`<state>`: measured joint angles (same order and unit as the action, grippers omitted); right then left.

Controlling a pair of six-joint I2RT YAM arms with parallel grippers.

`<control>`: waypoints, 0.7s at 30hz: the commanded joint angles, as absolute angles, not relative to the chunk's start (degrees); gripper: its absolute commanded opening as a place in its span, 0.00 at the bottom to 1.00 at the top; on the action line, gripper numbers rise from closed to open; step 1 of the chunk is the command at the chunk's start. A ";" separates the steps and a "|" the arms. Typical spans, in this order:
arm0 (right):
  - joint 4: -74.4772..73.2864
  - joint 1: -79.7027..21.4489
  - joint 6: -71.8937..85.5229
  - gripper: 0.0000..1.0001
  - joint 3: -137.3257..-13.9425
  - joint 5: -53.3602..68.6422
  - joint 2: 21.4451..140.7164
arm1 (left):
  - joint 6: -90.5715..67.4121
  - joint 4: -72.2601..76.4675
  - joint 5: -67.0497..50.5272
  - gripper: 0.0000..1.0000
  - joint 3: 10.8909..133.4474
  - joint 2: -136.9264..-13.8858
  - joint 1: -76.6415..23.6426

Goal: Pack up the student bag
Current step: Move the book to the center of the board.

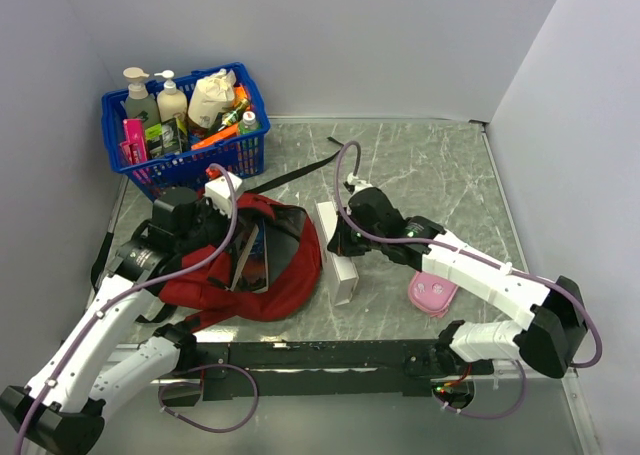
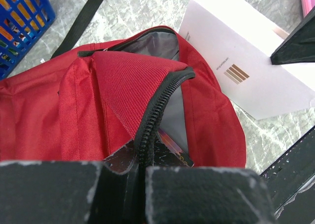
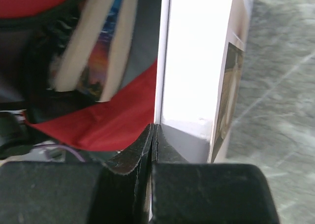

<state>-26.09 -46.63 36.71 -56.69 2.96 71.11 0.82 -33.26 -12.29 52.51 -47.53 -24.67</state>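
The student bag (image 1: 285,290), dark red, lies on the marble table left of centre with its mouth open. My left gripper (image 1: 232,230) is shut on the black zipper edge (image 2: 157,106) of that mouth, seen close up in the left wrist view with the gripper (image 2: 140,160) pinching it. Books (image 1: 250,260) stand inside the bag (image 2: 49,115). A white box (image 1: 340,275) stands on edge just right of the bag. My right gripper (image 1: 338,240) is shut and empty at the box's thin near edge; the right wrist view shows the gripper (image 3: 153,130), the box (image 3: 197,61) and books (image 3: 93,51).
A blue basket (image 1: 185,125) of bottles stands at the back left, close behind the bag. A pink case (image 1: 432,293) lies under the right arm. A black strap (image 1: 300,170) trails across the table behind the bag. Grey walls enclose the table on three sides.
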 commanded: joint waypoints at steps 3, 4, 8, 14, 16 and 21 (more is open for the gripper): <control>-29.62 -48.25 32.61 0.00 -60.55 -3.60 71.63 | 0.35 -28.92 -14.15 0.01 54.67 -45.27 -24.43; -30.58 -48.69 32.43 0.04 -60.90 -4.47 71.72 | 0.44 -28.92 -14.24 0.01 54.67 -45.35 -24.43; -30.24 -49.48 32.17 0.25 -61.70 -2.55 72.68 | 0.35 -28.83 -14.33 0.01 54.58 -45.35 -24.43; -32.69 -51.06 31.82 0.41 -66.26 -2.63 76.11 | 0.35 -28.83 -14.24 0.01 54.84 -45.18 -24.43; -33.13 -51.24 31.64 0.44 -67.67 -3.07 76.46 | 0.35 -28.92 -14.15 0.01 54.76 -45.09 -24.35; -37.16 -52.46 30.94 0.67 -73.19 -6.05 76.38 | 0.44 -28.92 -14.24 0.01 54.41 -44.82 -24.43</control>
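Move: The book stands on edge just under the right hand, its middle about 8 cm below, some 2 cm to the right and 1 cm ahead. From the same hand, the red bag's middle lies roughly 19 cm left and 3 cm back, the pink pencil case some 24 cm right and 9 cm back. From the left hand, still pinching the bag's zip edge, the book is about 24 cm right and 3 cm back. At the upright book's top edge, the right fingers spread half open, easing about 1.5 cm left and up. ##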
